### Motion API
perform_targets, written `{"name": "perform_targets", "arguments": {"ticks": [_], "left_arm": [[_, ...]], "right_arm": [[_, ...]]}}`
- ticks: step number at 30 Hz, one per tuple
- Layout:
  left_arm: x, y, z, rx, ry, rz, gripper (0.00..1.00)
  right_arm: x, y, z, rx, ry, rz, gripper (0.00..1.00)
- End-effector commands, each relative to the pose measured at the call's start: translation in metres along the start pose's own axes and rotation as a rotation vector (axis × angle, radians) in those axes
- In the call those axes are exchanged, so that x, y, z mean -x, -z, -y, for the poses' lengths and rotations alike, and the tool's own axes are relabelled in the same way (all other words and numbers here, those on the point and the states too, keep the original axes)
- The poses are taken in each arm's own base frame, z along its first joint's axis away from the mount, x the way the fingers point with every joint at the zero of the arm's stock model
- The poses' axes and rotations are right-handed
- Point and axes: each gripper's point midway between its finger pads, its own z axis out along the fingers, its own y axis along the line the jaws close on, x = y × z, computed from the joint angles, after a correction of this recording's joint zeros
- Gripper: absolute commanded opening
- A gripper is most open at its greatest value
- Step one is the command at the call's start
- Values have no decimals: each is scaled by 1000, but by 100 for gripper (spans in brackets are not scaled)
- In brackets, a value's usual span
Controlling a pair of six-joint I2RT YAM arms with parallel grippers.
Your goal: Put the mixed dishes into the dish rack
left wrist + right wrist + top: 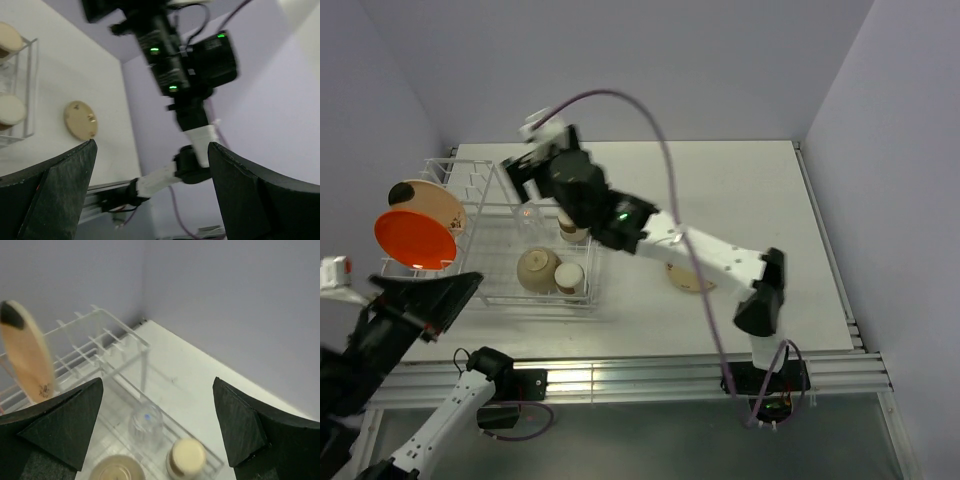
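The white wire dish rack (492, 190) stands at the table's left. An orange plate (414, 238) and a cream dish with dark marks (435, 204) stand upright in its slots. In the basket part sit an upturned cream bowl (537, 268), two tan cups (570, 277) (573, 233) and an upturned clear glass (146, 424). My right gripper (157, 405) hangs open above the glass, holding nothing. My left gripper (442, 298) is open and empty, high above the rack's near left corner. A small tan round dish (691, 279) lies on the table right of the rack.
The right arm (710, 255) stretches across the table's middle from its base at the near edge, with a purple cable (665, 150) arcing over it. Walls close in behind and on both sides. The tan dish (80, 120) lies under the arm's forearm.
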Motion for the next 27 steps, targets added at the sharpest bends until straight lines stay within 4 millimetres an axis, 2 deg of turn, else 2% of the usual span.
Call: {"name": "perform_targets", "arguments": {"ticks": [1,2,3,4,5,6,7,8,10,11,12,13,15,16,18,19,20,21,22,27], "left_arm": [[-25,-57,-28,161,-169,-204,99],[-26,-65,-29,171,-188,-221,99],[-26,-81,-32,187,-216,-239,99],[-27,-89,-33,194,-226,-245,99],[-26,-96,-34,193,-237,-245,99],[-24,-108,-32,187,-249,-240,99],[-25,-115,-38,202,-249,-245,99],[-26,-121,-39,203,-250,-250,99],[-28,-138,-41,202,-253,-264,99],[-30,-143,-40,198,-250,-276,99],[-32,-150,-43,205,-247,-288,99],[-33,-156,-44,197,-248,-291,99],[-37,-162,-48,200,-235,-302,99],[-41,-167,-55,209,-230,-316,99],[-46,-174,-56,196,-216,-337,99],[-49,-177,-58,199,-214,-348,99],[-50,-179,-58,196,-214,-354,99],[-52,-183,-61,204,-219,-371,99],[-52,-185,-60,201,-225,-376,99],[-57,-188,-66,225,-243,-409,99]], "right_arm": [[3,66,161,-352,-356,-160,97],[-13,83,184,-399,-426,-216,97],[-40,101,193,-413,-516,-309,96],[-64,134,228,-483,-541,-355,96],[-74,153,239,-505,-562,-372,96],[-68,181,247,-510,-609,-353,96],[-103,198,249,-536,-617,-433,96],[-112,214,268,-585,-652,-441,96],[-135,249,269,-609,-713,-490,96],[-142,261,278,-644,-740,-495,96],[-150,269,276,-650,-773,-504,96],[-167,282,267,-634,-811,-539,96],[-187,293,265,-660,-914,-562,96],[-214,303,249,-631,-975,-635,96],[-232,308,243,-620,-1088,-635,96],[-263,321,232,-630,-1129,-703,95],[-271,324,223,-594,-1180,-722,95],[-275,323,221,-576,-1213,-696,95],[-296,335,220,-612,-1243,-725,95],[-325,344,224,-624,-1274,-714,93]]}}
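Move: Over the rack with fingers open, the right hand has its next thing, the plate still on the table, about 35 cm to its right, 3 cm back and 41 cm down. In the rack, the rear mug stands some 5 cm ahead and 4 cm right, the front mug 9 cm back and 4 cm right, both about 36 cm below. From the left hand, the plate is roughly 24 cm ahead, 39 cm right and 44 cm down. Swinging quickly off the rack, the empty right hand travels some 40 cm right, first edging forward, then coming back and dropping about 35 cm towards the plate's right, near side. Its fingers stay open and tip from nearly level to steeply down, turning clockwise. The open left hand moves about 16 cm forward, 10 cm right and 9 cm down, out above the rack. ##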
